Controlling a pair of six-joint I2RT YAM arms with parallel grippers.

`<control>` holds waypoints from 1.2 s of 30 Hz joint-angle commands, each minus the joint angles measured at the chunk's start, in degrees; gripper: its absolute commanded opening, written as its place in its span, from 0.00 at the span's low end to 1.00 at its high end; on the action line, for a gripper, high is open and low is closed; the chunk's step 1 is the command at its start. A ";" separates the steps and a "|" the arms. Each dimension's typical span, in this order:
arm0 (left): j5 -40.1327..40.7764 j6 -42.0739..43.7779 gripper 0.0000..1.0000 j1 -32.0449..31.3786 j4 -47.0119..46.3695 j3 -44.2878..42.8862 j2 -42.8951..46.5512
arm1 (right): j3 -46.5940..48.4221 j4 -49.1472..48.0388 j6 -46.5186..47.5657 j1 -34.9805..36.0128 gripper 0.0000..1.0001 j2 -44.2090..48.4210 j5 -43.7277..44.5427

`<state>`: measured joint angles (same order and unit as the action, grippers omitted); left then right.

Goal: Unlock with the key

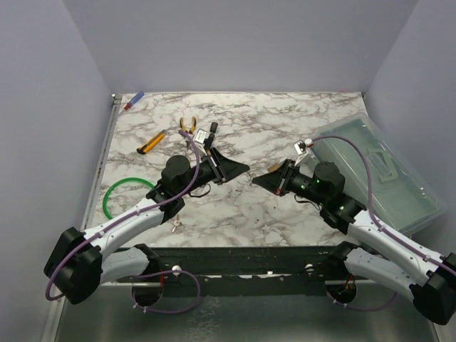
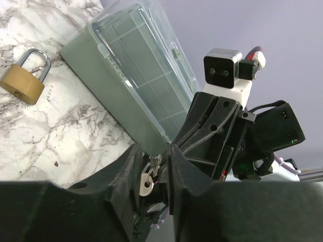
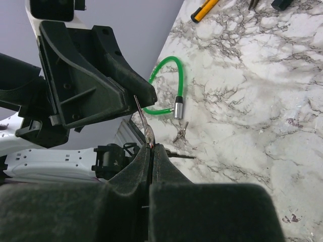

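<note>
My right gripper (image 3: 152, 146) is shut on the small silver key (image 3: 149, 135), which sticks out edge-on from its tips. My left gripper (image 2: 154, 151) faces it tip to tip, and the key's head (image 2: 146, 182) hangs in the narrow gap between the left fingers. The head rests near one finger and a gap shows on the other side. Seen from above, the left gripper (image 1: 242, 168) and right gripper (image 1: 258, 181) meet over the middle of the marble table. A brass padlock (image 2: 22, 83) with its shackle closed lies flat on the marble, apart from both grippers.
A clear plastic box (image 1: 381, 174) lies at the right side. A green cable lock (image 1: 121, 191) with its own keys (image 3: 180, 132) lies at the left. A yellow utility knife (image 1: 151, 142), pliers (image 1: 188, 125) and a marker (image 1: 133, 100) lie at the back left.
</note>
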<state>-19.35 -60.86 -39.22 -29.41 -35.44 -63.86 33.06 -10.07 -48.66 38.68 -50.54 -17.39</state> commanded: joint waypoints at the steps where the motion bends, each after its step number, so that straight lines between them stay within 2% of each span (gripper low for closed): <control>1: -1.52 -0.43 0.26 -0.50 -2.99 1.14 0.13 | 1.13 -3.14 -1.14 0.26 0.01 0.13 -1.81; 7: -1.55 -1.42 0.17 -0.59 -3.83 1.25 -0.37 | 0.55 -4.61 -2.04 0.25 0.01 -0.12 -2.55; 11: -1.59 -1.99 0.00 -0.69 -4.25 1.16 -0.49 | 0.13 -5.11 -2.20 0.26 0.01 0.01 -2.93; 13: -1.32 -2.39 0.00 -0.77 -4.34 1.26 -0.38 | 0.04 -5.50 -1.79 0.26 0.01 -0.20 -3.62; 14: -1.38 -2.42 0.00 -0.75 -4.34 1.21 -0.31 | 0.30 -5.11 -1.30 0.26 0.05 -0.28 -4.07; 16: -2.02 -2.38 0.00 -0.76 -4.26 0.76 -0.37 | 1.30 -2.74 0.44 0.26 0.45 -0.38 -4.37; 17: -2.66 -2.28 0.00 -0.73 -4.13 0.40 -0.47 | 1.94 -1.10 1.43 0.26 0.59 -0.20 -4.30; 18: -3.31 -2.14 0.00 -0.72 -3.90 -0.07 -0.64 | 2.48 0.79 2.48 0.26 0.69 0.18 -3.91; 19: -4.06 -1.85 0.00 -0.75 -3.28 -0.70 -0.84 | 2.94 2.37 3.71 0.26 0.74 0.70 -3.49; 25: -7.01 4.97 0.00 -0.75 8.09 -7.30 -0.79 | 3.39 6.87 12.98 0.26 0.79 4.78 -2.85; 30: -8.80 15.15 0.00 -0.69 22.19 -15.41 -1.38 | 4.12 6.69 19.59 0.26 0.79 6.75 -6.01; 36: -14.38 21.87 0.00 -0.73 30.87 -21.70 -2.12 | 7.76 4.83 23.06 0.26 0.71 6.77 -12.54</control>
<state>-27.59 -46.78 -39.72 -8.27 -53.36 -64.97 37.26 -3.75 -29.93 38.68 -44.16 -24.14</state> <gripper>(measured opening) 0.018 0.737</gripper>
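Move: The key, held in the right fingertips, lies right at the left hand's open fingers, about 2 cm back, 2 cm right and 1 cm below. From the left hand the padlock is on the table some 10 cm ahead, 12 cm right and 25 cm down. From the right hand the key sits about 1 cm ahead and 2 cm left; the left fingers it goes to are some 3 cm ahead, 3 cm left and 1 cm higher. Left fingers shut on the key, then right fingers open and both hands rise, the left about 5 cm. ##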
